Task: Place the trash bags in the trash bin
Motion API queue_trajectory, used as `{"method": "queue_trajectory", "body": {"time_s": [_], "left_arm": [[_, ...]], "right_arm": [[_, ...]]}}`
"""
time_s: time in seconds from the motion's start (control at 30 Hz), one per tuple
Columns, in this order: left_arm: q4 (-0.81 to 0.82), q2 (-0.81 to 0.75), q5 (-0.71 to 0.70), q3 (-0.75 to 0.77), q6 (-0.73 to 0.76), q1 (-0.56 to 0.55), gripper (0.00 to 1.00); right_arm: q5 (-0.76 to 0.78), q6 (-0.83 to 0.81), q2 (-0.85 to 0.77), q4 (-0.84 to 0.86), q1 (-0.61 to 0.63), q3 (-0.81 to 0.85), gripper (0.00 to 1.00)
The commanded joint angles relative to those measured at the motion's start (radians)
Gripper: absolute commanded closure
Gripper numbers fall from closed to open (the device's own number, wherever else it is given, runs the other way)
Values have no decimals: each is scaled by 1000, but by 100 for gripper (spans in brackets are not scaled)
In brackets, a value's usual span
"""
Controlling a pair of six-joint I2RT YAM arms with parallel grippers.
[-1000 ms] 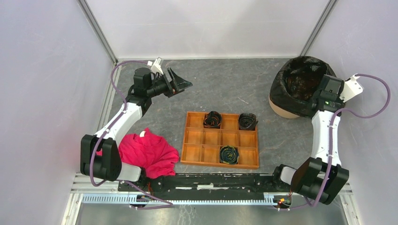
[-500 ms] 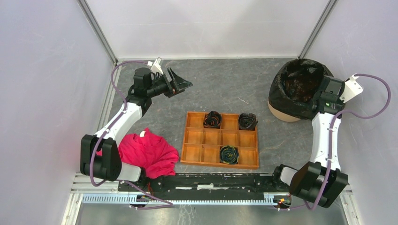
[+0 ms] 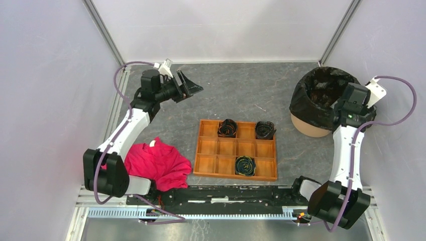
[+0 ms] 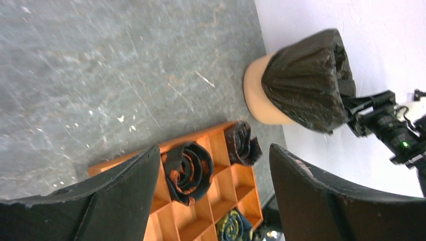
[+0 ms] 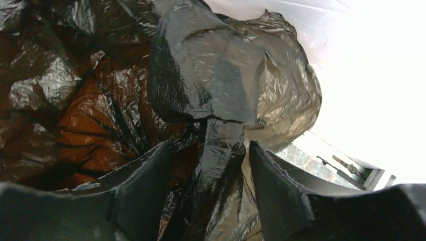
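Observation:
The black, wrinkled trash bag [image 3: 321, 88] lines the terracotta trash bin [image 3: 306, 128] at the back right, its film folded over the rim. My right gripper [image 5: 208, 145] sits at the bin's right rim, open. A fold of the bag [image 5: 221, 135] hangs between its parted fingers, and orange shows through the film inside the bin. Over the back left of the table, my left gripper [image 3: 193, 85] hovers open with nothing between its fingers. Its wrist view looks across at the bin [image 4: 258, 98] and the bag [image 4: 306, 75].
A wooden compartment tray [image 3: 208, 163] lies mid-table with three dark rolls [image 3: 227, 128], [image 3: 264, 129], [image 3: 245, 165] in its cells. A red-pink cloth [image 3: 158, 163] is heaped at the near left. White walls enclose the table; the bin stands close to the right wall.
My right gripper has gone from shut to open, loosening its hold on the bag's rim. The bin and the right wrist shifted slightly. The left arm barely moved.

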Motion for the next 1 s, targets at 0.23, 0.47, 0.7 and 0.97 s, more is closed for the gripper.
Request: {"method": "queue_trajectory", "body": {"time_s": [0.23, 0.47, 0.7, 0.97], "left_arm": [[-136, -80, -27, 201, 98, 1, 15], [-120, -103, -10, 282, 49, -12, 14], [-93, -138, -45, 274, 27, -29, 12], [-61, -114, -76, 202, 28, -63, 11]], "right_arm": [[-87, -226, -121, -31, -3, 75, 20], [-317, -346, -215, -21, 0, 247, 14], [-318, -340, -205, 17, 4, 152, 11], [-469, -330, -243, 127, 6, -63, 11]]}}
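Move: The bin with the opened trash bag in it has its middle about 12 cm left of the right hand, 6 cm ahead and some 12 cm below; a strip of bag rim lies between the already half-open fingers. The dark rolled bag stands roughly 34 cm left and 4 cm back, 20 cm below. From the left hand, the bin lies about 48 cm right, 3 cm back and 14 cm below. Right fingers open wider by the bag rim, rise 17 cm, sink 11 drifting left; left hand rises 12. ##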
